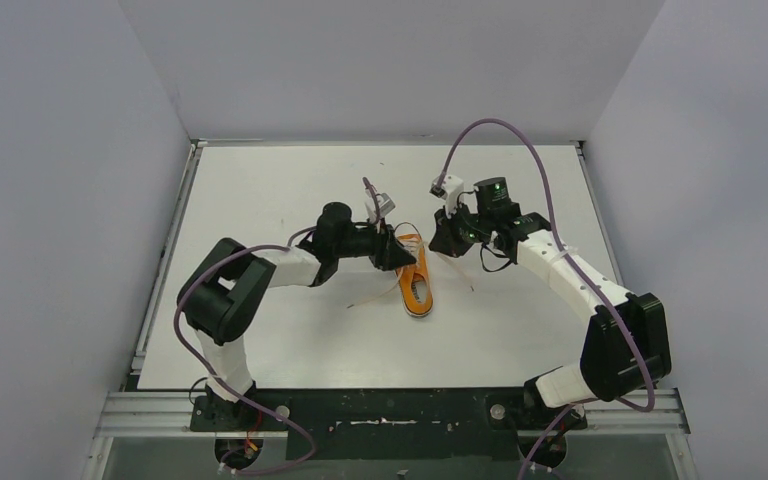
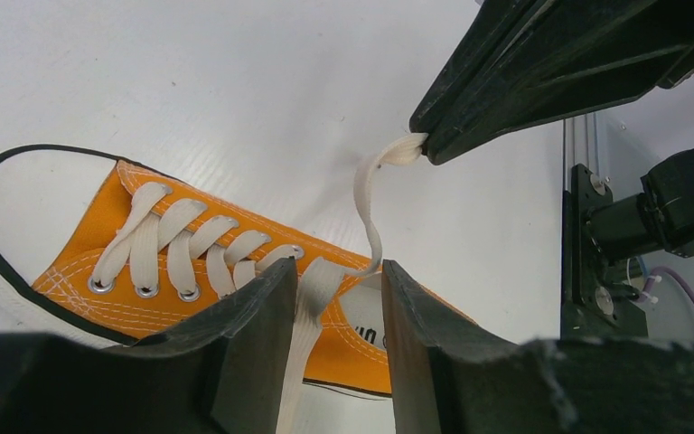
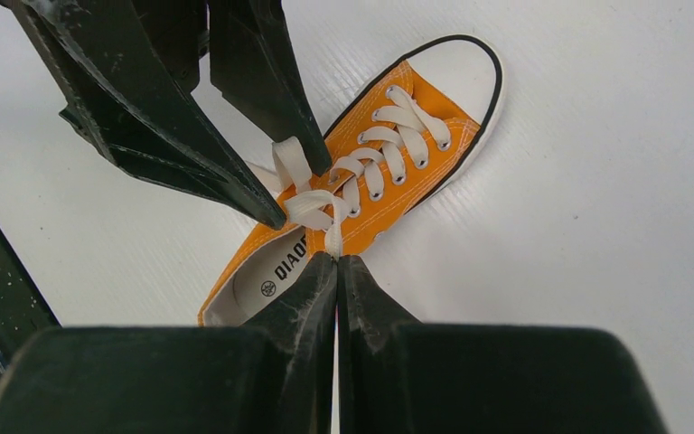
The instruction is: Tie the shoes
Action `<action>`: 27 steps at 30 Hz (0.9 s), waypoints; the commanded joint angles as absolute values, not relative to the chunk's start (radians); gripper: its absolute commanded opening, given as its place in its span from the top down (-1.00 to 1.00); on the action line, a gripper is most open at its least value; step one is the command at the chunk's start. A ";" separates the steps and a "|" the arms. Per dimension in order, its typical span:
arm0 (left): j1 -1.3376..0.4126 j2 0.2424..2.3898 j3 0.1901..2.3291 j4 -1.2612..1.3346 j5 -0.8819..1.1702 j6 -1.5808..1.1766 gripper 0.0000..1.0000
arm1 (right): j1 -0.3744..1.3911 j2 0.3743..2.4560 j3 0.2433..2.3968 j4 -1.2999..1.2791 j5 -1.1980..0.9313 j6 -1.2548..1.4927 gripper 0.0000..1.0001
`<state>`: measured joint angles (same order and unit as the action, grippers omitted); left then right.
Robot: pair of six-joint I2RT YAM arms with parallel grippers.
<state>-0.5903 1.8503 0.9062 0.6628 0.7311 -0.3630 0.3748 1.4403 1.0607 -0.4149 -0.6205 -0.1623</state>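
Note:
The orange sneaker (image 1: 419, 290) with white toe cap lies mid-table, toe toward the far edge. It also shows in the left wrist view (image 2: 86, 240) and the right wrist view (image 3: 378, 212). My left gripper (image 2: 339, 267) is open just above the shoe's opening, and one white lace (image 2: 305, 303) runs between its fingers along the left one. My right gripper (image 3: 336, 258) is shut on the other lace (image 2: 367, 194), which rises from the top eyelets to its tip. From the top, the left gripper (image 1: 401, 256) and the right gripper (image 1: 447, 241) flank the toe end.
The white table (image 1: 280, 180) is walled on three sides. A metal rail (image 1: 390, 410) with the arm bases runs along the near edge. A loose lace end (image 1: 370, 298) trails on the table left of the shoe.

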 commanded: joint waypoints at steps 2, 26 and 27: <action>-0.603 1.873 0.974 0.739 0.744 -0.380 0.25 | 0.387 1.433 1.093 -0.350 -0.648 -0.149 1.00; -0.607 1.881 1.024 0.623 0.755 -0.371 1.00 | 0.203 1.500 1.068 -0.810 -0.161 1.004 -0.48; -0.607 1.883 1.030 0.621 0.756 -0.371 1.00 | 0.198 1.508 1.054 -0.786 -0.166 1.106 -0.50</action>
<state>-0.6125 1.9015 0.9810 0.6052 0.7380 -0.3832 0.2504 1.4906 1.1168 -0.7464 -0.2157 0.6411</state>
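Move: The lace loop hangs from the shut right fingers, its near part about 2 cm to the right of the left hand, level with it, between the open fingertips. The shoe's middle is some 7 cm below the left hand, 1 cm back and 1 cm right. From the right hand, the loose right lace end lies about 10 cm right, 7 cm back and 13 cm down; the shoe is 2 cm left, 4 cm back and 11 cm down. Left reaches about 2 cm right and pinches the loop; right opens, then swings some 8 cm right and down. ##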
